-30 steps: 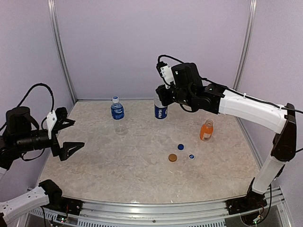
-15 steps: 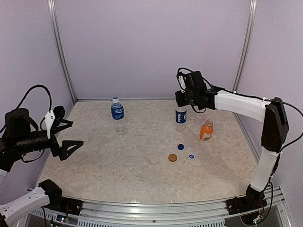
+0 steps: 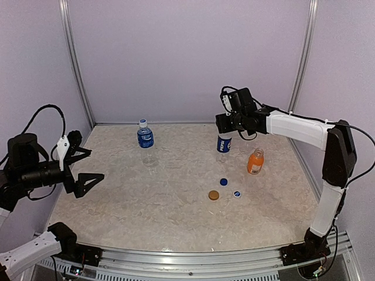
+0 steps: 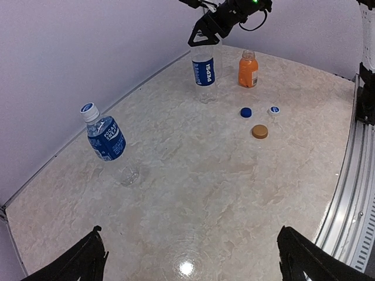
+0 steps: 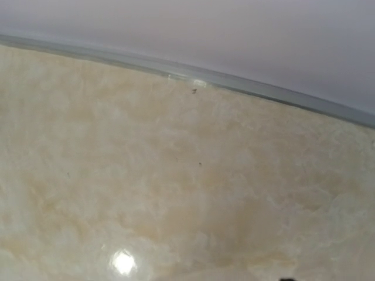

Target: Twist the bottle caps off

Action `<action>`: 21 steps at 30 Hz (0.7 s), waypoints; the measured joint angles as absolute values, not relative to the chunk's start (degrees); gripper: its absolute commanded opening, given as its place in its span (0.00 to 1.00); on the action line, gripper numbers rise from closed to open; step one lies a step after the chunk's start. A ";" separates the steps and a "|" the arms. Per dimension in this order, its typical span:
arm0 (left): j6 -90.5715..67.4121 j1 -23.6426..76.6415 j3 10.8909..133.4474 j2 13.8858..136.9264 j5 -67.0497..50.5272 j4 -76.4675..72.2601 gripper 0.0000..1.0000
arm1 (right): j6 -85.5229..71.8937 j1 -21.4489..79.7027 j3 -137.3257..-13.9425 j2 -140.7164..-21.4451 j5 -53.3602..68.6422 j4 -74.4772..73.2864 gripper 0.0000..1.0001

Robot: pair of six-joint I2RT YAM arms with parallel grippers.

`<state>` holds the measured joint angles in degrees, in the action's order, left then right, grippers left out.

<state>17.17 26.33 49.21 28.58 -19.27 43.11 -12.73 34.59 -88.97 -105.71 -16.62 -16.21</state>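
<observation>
A Pepsi bottle (image 3: 223, 144) with a dark blue label stands uncapped at the back right of the table. My right gripper (image 3: 224, 130) hovers just over its neck, jaws parted, holding nothing; the right wrist view shows only bare table. A second blue-labelled bottle (image 3: 145, 140) stands at the back left with its blue cap (image 3: 142, 122) on. The short orange bottle (image 3: 255, 161) stands uncapped. On the table lie three loose caps: blue (image 3: 224, 181), blue with a whitish rim (image 3: 237, 193) and orange-brown (image 3: 214, 195). My left gripper (image 3: 82, 170) hangs open at the far left.
A metal rail (image 4: 345, 199) runs along the table's near edge. Purple walls and upright posts (image 3: 75, 70) close in the back and sides. In the left wrist view the black fingertips (image 4: 88, 263) sit low at the frame's corners over bare marble.
My right arm carried the Pepsi bottle from the back centre to the right and set it down; its jaws have now let go of the neck. The left arm has stayed still.
</observation>
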 measured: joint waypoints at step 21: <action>15.57 24.45 98.94 64.93 -16.34 61.71 0.99 | -8.34 35.81 -104.42 -104.42 -14.17 -26.55 0.99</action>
<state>15.57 24.45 98.94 64.93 -16.34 61.71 -8.34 35.81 -104.42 -104.42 -14.17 -26.55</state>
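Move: The blue-labelled sports drink bottle stands about 30 cm ahead of the left hand, 9 cm to its right and, at its middle, 18 cm lower; the Pepsi bottle is some 36 cm to the right of that bottle and 2 cm farther out. The right hand is at the Pepsi bottle's neck, the bottle's middle about 10 cm below. From the right hand the orange bottle lies 8 cm back and 14 cm right, the blue cap 14 cm back and 1 cm right. Spread the right fingers the rest of the way open from their half-open state at the Pepsi bottle's neck, and lift that hand almost straight up about 10 cm, clear above the bottle. Meanwhile, after a short hold, swing the left gripper, still wide open and empty, quickly up some 14 cm and forward about 8 cm, higher and farther out over the table on the sports drink bottle's side. ##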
